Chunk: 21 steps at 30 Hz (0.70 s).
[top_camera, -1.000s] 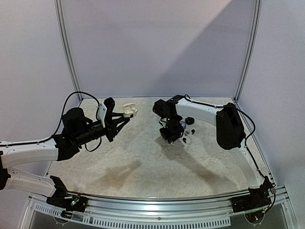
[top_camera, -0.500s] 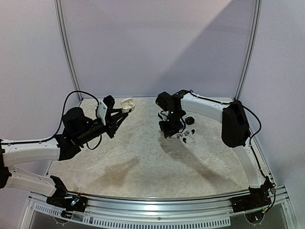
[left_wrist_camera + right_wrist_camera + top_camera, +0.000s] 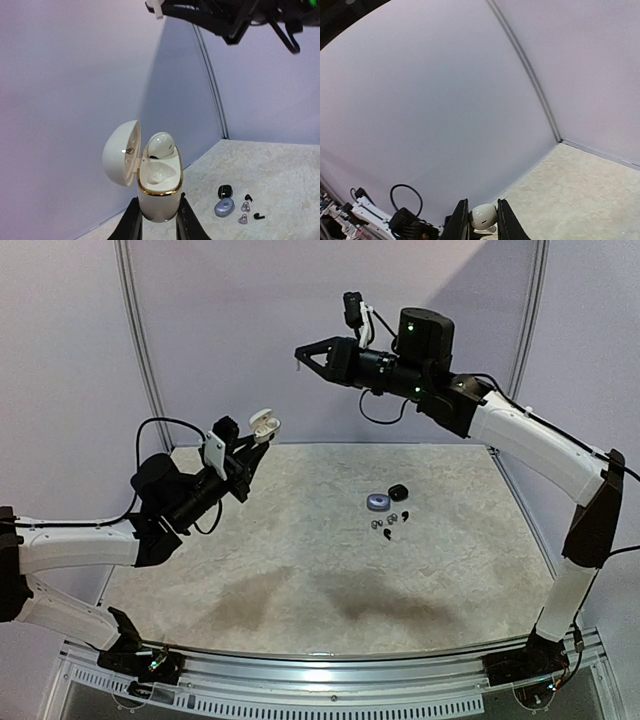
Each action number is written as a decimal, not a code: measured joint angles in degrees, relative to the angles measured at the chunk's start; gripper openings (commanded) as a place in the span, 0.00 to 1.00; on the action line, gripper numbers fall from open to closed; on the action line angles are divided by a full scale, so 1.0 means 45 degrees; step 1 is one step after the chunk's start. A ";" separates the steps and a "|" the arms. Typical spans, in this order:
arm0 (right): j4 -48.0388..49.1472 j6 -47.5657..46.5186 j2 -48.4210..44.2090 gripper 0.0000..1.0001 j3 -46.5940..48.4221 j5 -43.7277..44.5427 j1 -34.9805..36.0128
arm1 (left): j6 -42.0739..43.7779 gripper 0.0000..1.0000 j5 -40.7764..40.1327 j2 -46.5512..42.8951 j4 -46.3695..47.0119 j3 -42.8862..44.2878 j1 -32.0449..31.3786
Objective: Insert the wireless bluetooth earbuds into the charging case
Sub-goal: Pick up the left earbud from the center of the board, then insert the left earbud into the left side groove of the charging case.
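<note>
My left gripper (image 3: 158, 212) is shut on the white charging case (image 3: 159, 192), which has a gold rim. It holds the case upright above the table's left side with the lid (image 3: 121, 159) swung open. One white earbud (image 3: 160, 145) sits in the far socket; the near socket shows bare. In the top view, this case (image 3: 263, 423) sits at the left gripper's (image 3: 247, 443) tip. My right gripper (image 3: 300, 353) is raised high over the back of the table, pointing left. It is shut on a white earbud (image 3: 484, 216), which also shows at its tip (image 3: 157, 10).
On the table right of centre lie a bluish case (image 3: 377, 502) and a black case (image 3: 397, 490). Beside them are two silvery earbuds (image 3: 383, 523) and two black earbuds (image 3: 388, 535). White walls enclose the back and sides.
The right arm has swung up from the pile of earbuds to high above the table, carrying the white earbud. The left arm has lifted the open case a little.
</note>
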 measured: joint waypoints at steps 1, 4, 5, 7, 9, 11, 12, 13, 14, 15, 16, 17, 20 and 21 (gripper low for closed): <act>0.0641 0.0204 0.0083 0.00 -0.0180 -0.0267 0.0165 | -0.0063 0.00 -0.0005 0.0010 0.0117 0.0141 -0.0015; 0.1977 0.0597 0.0520 0.00 -0.0510 -0.0855 0.0573 | -0.0277 0.00 0.0015 0.0029 0.0403 0.0544 -0.0078; 0.2317 0.0685 0.0665 0.00 -0.0627 -0.1039 0.0680 | -0.0359 0.00 0.0015 0.0053 0.0520 0.0680 -0.0107; 0.2691 0.0811 0.0845 0.00 -0.0869 -0.1224 0.0826 | -0.0525 0.00 0.0015 0.0102 0.0631 0.0908 -0.0155; 0.2837 0.0845 0.0923 0.00 -0.1054 -0.1341 0.0899 | -0.0714 0.00 0.0019 0.0151 0.0719 0.1078 -0.0209; 0.2973 0.0840 0.0923 0.00 -0.1103 -0.1365 0.0913 | -0.0840 0.00 0.0015 0.0155 0.0743 0.1127 -0.0253; 0.3094 0.0840 0.0923 0.00 -0.1103 -0.1370 0.0923 | -0.0899 0.00 0.0019 0.0170 0.0743 0.1151 -0.0277; 0.3230 0.0831 0.0923 0.00 -0.1103 -0.1370 0.0923 | -0.0928 0.00 0.0019 0.0185 0.0743 0.1175 -0.0291; 0.3303 0.0826 0.0923 0.00 -0.1103 -0.1375 0.0923 | -0.0942 0.00 0.0015 0.0219 0.0753 0.1224 -0.0311; 0.3317 0.0811 0.0923 0.00 -0.1103 -0.1389 0.0923 | -0.0952 0.00 0.0015 0.0248 0.0743 0.1263 -0.0325; 0.3322 0.0801 0.0923 0.00 -0.1103 -0.1413 0.0923 | -0.0952 0.00 0.0010 0.0277 0.0733 0.1302 -0.0330; 0.3322 0.0797 0.0923 0.00 -0.1103 -0.1467 0.0923 | -0.0952 0.00 0.0000 0.0301 0.0729 0.1355 -0.0335; 0.3327 0.0704 0.0923 0.00 -0.1103 -0.1642 0.0957 | -0.0957 0.00 -0.0063 0.0379 0.0714 0.1564 -0.0340; 0.3322 0.0656 0.0923 0.00 -0.1098 -0.1666 0.0962 | -0.0952 0.00 -0.0097 0.0398 0.0709 0.1617 -0.0340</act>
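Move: Lower left of the right fingers, which already pinch the earbud stem-down, the open charging case waits in the left fingers: about 6 cm left, 4 cm back and 13 cm below. Its raised lid sits some 2 cm left of the case's middle and 2 cm farther out; the seated earbud is about 1 cm farther out than that middle, level sideways. From the left hand, the held earbud is roughly 5 cm ahead, 8 cm right and 14 cm up. Bringing earbud and case together from both sides: the right hand sweeps about 5 cm left and 4 cm back, dipping some 2 cm and turning about 10 degrees counter-clockwise, then all but settles over the case. The left hand lifts the case some 6 cm up under the stem, its left side tipping down nearly 10 degrees. Both keep their pinch. ##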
